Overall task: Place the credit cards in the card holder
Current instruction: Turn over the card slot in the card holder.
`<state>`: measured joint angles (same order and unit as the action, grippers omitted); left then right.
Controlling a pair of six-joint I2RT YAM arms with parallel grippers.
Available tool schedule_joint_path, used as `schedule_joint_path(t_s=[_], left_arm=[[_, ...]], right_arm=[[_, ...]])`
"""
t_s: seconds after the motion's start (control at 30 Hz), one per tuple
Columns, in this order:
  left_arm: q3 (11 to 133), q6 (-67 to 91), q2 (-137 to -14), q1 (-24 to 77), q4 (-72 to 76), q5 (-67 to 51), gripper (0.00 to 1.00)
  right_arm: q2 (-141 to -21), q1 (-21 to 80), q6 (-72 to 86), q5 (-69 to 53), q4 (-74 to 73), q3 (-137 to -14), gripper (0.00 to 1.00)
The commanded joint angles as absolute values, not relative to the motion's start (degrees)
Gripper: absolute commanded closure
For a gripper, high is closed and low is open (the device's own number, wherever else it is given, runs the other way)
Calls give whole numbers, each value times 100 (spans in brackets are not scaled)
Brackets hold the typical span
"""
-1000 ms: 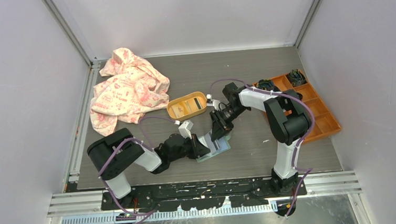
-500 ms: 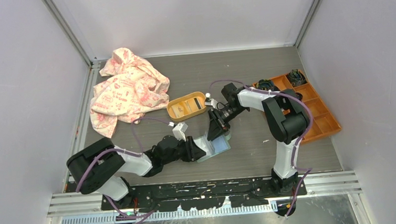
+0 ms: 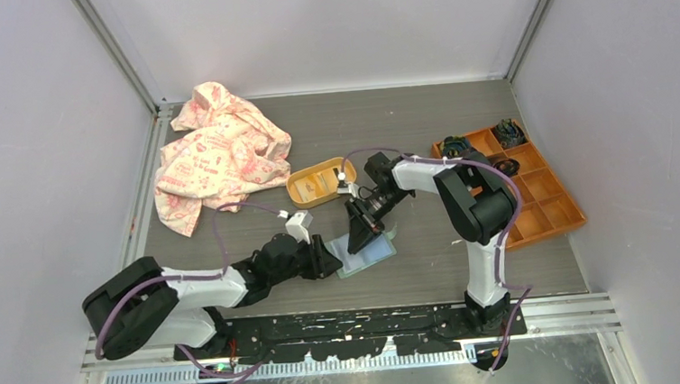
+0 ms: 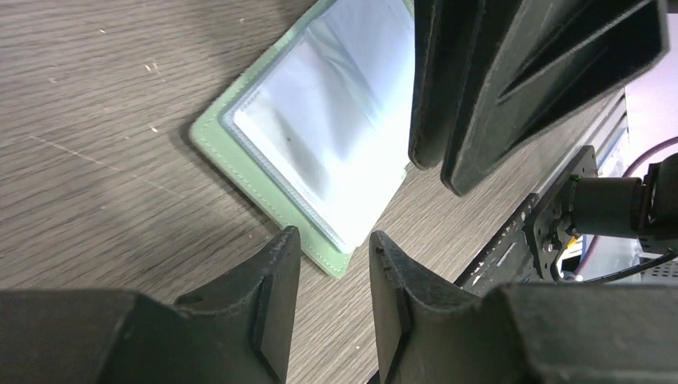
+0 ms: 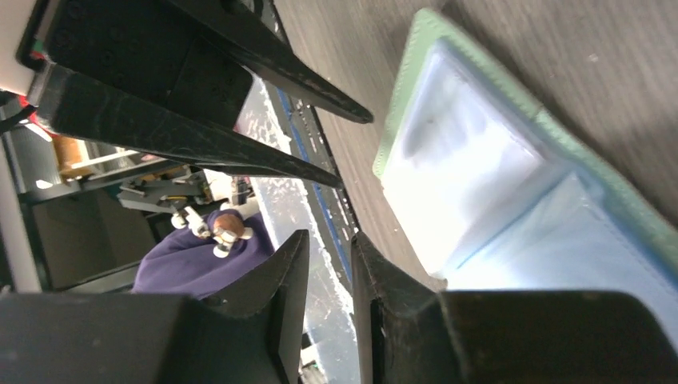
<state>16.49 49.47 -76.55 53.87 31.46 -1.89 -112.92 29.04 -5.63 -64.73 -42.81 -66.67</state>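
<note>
The card holder (image 3: pixel 365 252) lies open on the table, sage-green with glossy clear slots (image 4: pixel 320 144). My left gripper (image 3: pixel 329 264) sits low at its near-left corner, open; the corner lies just beyond the tips (image 4: pixel 334 244) and nothing is between them. My right gripper (image 3: pixel 359 239) points down over the holder's far-left part. Its jaws (image 5: pixel 329 240) stand a narrow gap apart, with nothing between them. Beige credit cards (image 3: pixel 316 185) lie in a yellow-orange oval tray (image 3: pixel 300 193) behind the holder. The left gripper's fingers (image 5: pixel 240 48) show in the right wrist view.
A pink patterned cloth (image 3: pixel 216 155) is bunched at the back left. An orange compartment box (image 3: pixel 536 196) with dark small items stands at the right. The right arm's wrist reaches over the oval tray's right end. Metal rails border the table's near edge.
My left gripper has opened and drawn back left off the holder's edge, its arm stretching lower. My right gripper has shifted left and nearer, over the holder.
</note>
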Motion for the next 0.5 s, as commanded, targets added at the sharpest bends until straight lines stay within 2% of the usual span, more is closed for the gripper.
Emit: schedule_joint_path(t_s=[0.0, 0.13, 0.23, 0.33, 0.43, 0.47], left_arm=[[1626, 4690, -7033, 5348, 2436, 251, 62], [1597, 4554, -6502, 5353, 2000, 363, 63], [1546, 4465, -6123, 5344, 1929, 341, 63], [1483, 4458, -5810, 5338, 2071, 253, 60], [1469, 4509, -5687, 5328, 2153, 221, 56], [1457, 4535, -5667, 5320, 2198, 220, 56]], right_arm=[[-11006, 2874, -1164, -5939, -4775, -7073, 70], [-10324, 2885, -1828, -5185, -4954, -7135, 70], [-9535, 2969, -2422, -4502, -4588, -6744, 66], [-8646, 3247, -3701, -4023, -4005, -5886, 53], [-8009, 3593, -4695, -3698, -3371, -5122, 31], [-7905, 3715, -4757, -3535, -3126, -4935, 27]])
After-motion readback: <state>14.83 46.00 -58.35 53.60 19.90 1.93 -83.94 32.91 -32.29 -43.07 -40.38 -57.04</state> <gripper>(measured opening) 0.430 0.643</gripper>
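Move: The open card holder's middle lies roughly 2 cm ahead of my right hand, 1 cm to its right and 4 cm below it; the holder's clasp strap is about 5 cm ahead and 8 cm to the right. The yellow tray sits some 18 cm ahead of that hand and 8 cm to its left. From my left hand, the holder's middle is about 3 cm ahead, 6 cm right and 3 cm lower. I sweep my right hand about 2 cm forward and rightward, low over the turned card slot, then lift it nearly 4 cm, still going right and drawing back again. As it rises, it rolls some 50 degrees, bringing the fingers steeper down, and they spread wide. My left hand backs off up and left, about 5 cm, away from the holder. ##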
